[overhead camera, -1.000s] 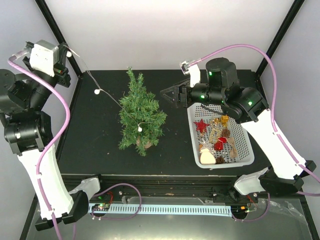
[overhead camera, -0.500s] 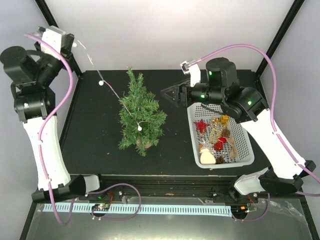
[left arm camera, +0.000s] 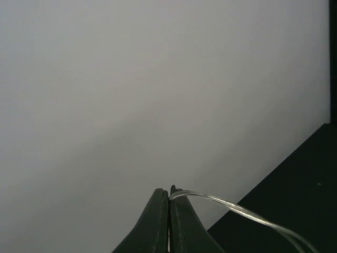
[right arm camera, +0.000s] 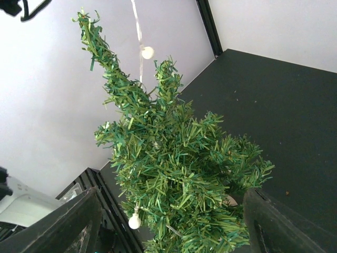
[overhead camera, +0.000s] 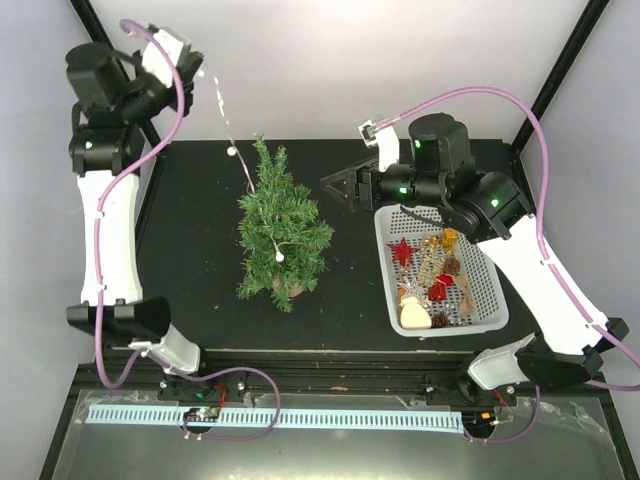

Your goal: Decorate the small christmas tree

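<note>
The small christmas tree [overhead camera: 280,232] stands upright mid-table and fills the right wrist view [right arm camera: 179,174]. A clear light string [overhead camera: 222,115] with white bulbs [overhead camera: 231,151] runs from the tree up to my left gripper [overhead camera: 198,70], raised high at the back left. That gripper [left arm camera: 169,196] is shut on the string's end [left arm camera: 237,211]. More of the string lies in the branches, with a bulb [overhead camera: 279,256] low on the tree. My right gripper [overhead camera: 336,187] hovers just right of the tree, open, with nothing between its fingers [right arm camera: 79,221].
A white basket [overhead camera: 495,290] with a red star, a wooden figure and other ornaments sits at the right, under the right arm. Black frame posts stand at the back corners. A white wall backs the black table.
My left arm has swung to the right and toward the back, a little lower, carrying the string's end toward the treetop; the hanging bulb rose and moved closer to the tree. The right arm has not moved.
</note>
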`<state>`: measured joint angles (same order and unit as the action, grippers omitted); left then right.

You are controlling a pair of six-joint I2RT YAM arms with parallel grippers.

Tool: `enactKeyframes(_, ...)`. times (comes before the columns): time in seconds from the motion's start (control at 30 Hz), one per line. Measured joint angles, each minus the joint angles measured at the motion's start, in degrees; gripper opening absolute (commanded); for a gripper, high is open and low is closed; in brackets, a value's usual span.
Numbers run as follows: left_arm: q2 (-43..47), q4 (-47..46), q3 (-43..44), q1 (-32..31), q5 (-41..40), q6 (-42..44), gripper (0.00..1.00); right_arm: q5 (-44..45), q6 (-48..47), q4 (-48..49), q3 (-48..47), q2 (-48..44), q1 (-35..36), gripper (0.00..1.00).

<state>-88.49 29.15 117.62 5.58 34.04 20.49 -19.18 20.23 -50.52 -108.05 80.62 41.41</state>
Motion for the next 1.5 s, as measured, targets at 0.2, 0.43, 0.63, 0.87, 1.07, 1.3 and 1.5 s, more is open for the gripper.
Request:
enactKeyframes(0.2, -12.55, 9.70, 21.53, -4.81, -0.39, 4.00, 0.02, 0.04, 0.00, -0.02, 0.00, 0.13, -0.04, 0.74)
enactKeyframes(0.43, -16.37, 18.75, 26.60, -12.02, -2.01, 9.97, 0.02, 0.22, 0.02, 0.11, 0.98, -0.31, -0.07, 0.74)
enactKeyframes(0.63, -18.12, 21.62, 26.60, -14.88, -3.91, 12.37, 0.02, 0.28, 0.07, 0.28, 3.85, -1.53, -0.11, 0.74)
enactKeyframes(0.87, -18.71, 22.01, 26.60, -17.42, -6.32, 15.54, 0.02, 0.63, 0.28, 0.66, 6.51, -3.26, -0.11, 0.74)
enactKeyframes(1.07, -18.14, 22.56, 26.60, -22.12, -9.01, 20.20, 0.01, 0.66, 0.48, 1.31, 7.72, -4.09, -0.17, 0.74)
enactKeyframes(1.3, -15.17, 22.21, 26.12, -26.60, -14.62, 26.56, 0.01, 0.63, 0.87, 2.54, 10.80, -5.70, -0.31, 0.74)
enactKeyframes(1.5, -12.85, 19.87, 25.53, -30.34, -19.93, 32.04, 0.02, 0.63, 1.14, 3.26, 12.74, -6.56, -0.33, 0.74)
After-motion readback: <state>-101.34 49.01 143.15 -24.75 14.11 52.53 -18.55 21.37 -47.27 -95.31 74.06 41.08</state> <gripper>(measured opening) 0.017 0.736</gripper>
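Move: From the left hand, which holds the end of the light string, the treetop lies about 11 cm right, 9 cm back and 12 cm lower. The hanging bulb is some 6 cm right, 10 cm back and 14 cm below this hand; the front bulb is about 15 cm right, 25 cm back and 27 cm down. From the empty right hand, the treetop is about 13 cm left, 8 cm ahead and roughly level. Still pinching the light string in shut fingers, the left hand sweeps it about 17 cm to the right, across the far side of the treetop, edging forward first, then drawing back. It dips some 4 cm on the way and climbs again, rolling its left side up nearly 30 degrees and turning slightly clockwise. The open, empty right hand sinks about 4 cm beside the tree. ##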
